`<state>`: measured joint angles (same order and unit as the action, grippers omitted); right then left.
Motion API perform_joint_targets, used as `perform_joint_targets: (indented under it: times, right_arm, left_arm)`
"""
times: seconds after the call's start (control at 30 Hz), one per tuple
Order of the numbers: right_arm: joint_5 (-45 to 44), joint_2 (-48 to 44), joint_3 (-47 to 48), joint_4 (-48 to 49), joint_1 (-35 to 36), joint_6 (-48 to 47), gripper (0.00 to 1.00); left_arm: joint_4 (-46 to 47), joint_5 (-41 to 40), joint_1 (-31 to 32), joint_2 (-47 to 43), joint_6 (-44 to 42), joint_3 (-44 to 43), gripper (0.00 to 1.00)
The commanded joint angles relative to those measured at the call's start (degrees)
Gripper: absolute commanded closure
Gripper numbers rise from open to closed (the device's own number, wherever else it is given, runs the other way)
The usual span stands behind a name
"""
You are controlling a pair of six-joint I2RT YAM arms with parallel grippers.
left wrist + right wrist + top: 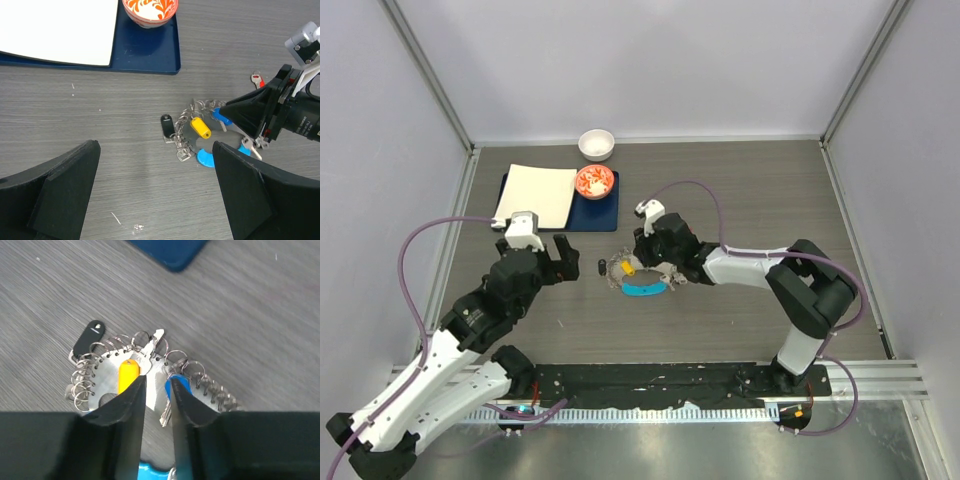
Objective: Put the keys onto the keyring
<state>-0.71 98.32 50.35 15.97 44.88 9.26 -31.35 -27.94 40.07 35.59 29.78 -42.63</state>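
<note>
The keyring (pixel 625 270) lies on the table as a metal plate with several small rings, a yellow tag (pixel 127 375), a black tag (pixel 89 337) and a light-blue strip (pixel 645 290). My right gripper (pixel 157 382) hovers right over it, jaws a narrow gap apart. The dark-blue-capped key (pixel 177 385) lies on the plate beside its right finger, with the blade showing in the gap. The red-capped key (pixel 256 79) lies on the table behind the right gripper (pixel 227 109). My left gripper (pixel 155 200) is wide open and empty, left of the keyring (pixel 192 132).
A dark blue tray (pixel 590 213) with a white pad (pixel 538 195) and an orange-patterned bowl (pixel 594 181) stands at the back left. A white bowl (pixel 597 144) sits behind it. Grey walls close the table in.
</note>
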Motion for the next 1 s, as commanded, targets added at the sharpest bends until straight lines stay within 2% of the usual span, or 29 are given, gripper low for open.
perform_joint_targets:
  times: [0.0, 0.07, 0.23, 0.3, 0.37, 0.4, 0.43, 0.6, 0.63, 0.77, 0.83, 0.97]
  right_arm:
    - [1.3, -1.4, 4.5, 3.0, -0.1, 0.9, 0.59]
    - [0.9, -3.2, 4.6, 2.4, -1.6, 2.1, 0.45]
    - [1.3, -10.0, 2.2, 2.4, -9.2, 9.2, 0.25]
    - [0.9, -14.5, 1.3, 0.4, -13.3, 14.8, 0.17]
    - [-3.1, -18.1, 1.1, -2.4, -16.4, 16.1, 0.13]
    - [-6.0, -22.0, 1.0, -3.9, -16.8, 15.8, 0.06]
    - [-12.8, -24.1, 1.0, -5.3, -16.8, 15.0, 0.01]
    - [-30.0, -38.0, -4.2, -9.1, -17.1, 8.3, 0.00]
    - [-36.1, -42.6, -4.6, -12.3, -17.1, 8.3, 0.00]
    - [-45.1, -53.0, -4.9, -21.3, -17.1, 8.8, 0.00]
    - [-46.9, -57.4, -5.3, -23.9, -17.1, 9.5, 0.00]
    - [-49.8, -70.0, -6.6, -29.2, -17.1, 10.3, 0.00]
  left_arm:
    - [0.4, -1.1, -0.3, 1.1, -2.7, -3.2, 0.00]
    - [0.6, -1.3, -0.6, 1.9, -3.0, -3.9, 0.00]
    - [0.2, 1.8, -5.0, 4.9, -3.7, -6.1, 0.00]
    - [0.7, 3.1, -7.2, 5.4, -4.1, -6.7, 0.00]
    - [1.2, 7.1, -11.8, 6.0, -3.9, -7.2, 0.00]
    - [1.7, 9.0, -13.7, 6.2, -3.6, -7.4, 0.00]
    - [1.9, 10.7, -17.4, 6.8, -3.3, -7.6, 0.00]
    - [2.2, 20.6, -28.3, 7.5, -1.7, -8.3, 0.00]
    - [2.5, 21.3, -29.0, 6.4, -1.8, -8.0, 0.00]
    - [5.2, 16.7, -29.5, 0.4, -3.4, -5.2, 0.00]
    - [6.1, 12.1, -29.5, -3.0, -2.5, -2.9, 0.00]
    - [6.7, 8.4, -29.5, -12.5, -2.4, 0.7, 0.00]
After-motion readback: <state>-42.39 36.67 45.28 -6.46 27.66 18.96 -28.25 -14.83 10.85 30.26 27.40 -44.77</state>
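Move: The right fingertips are down at the keyring: the blue key lies about 1 cm to their right and 2 cm below, and the ring's middle about 3 cm back. From this hand, the yellow tag is some 3 cm left and 2 back, and the blue handle about 7 back, straight in line. The loose red key lies roughly 6 ahead and 10 right. From the left hand, the keyring is some 8 cm ahead, 17 right and 19 below. Coming free of the keyring beside the blue key, the right fingers spread from barely parted to wide while the hand lifts and sweeps some 30 cm right, swinging out forward first and then drawing back, ending nearly 30 cm higher. Its wrist turns clockwise and tips upward. The left hand, still open, eases forward, then draws about 9 cm left away from the keyring, backing and rising at the end. ##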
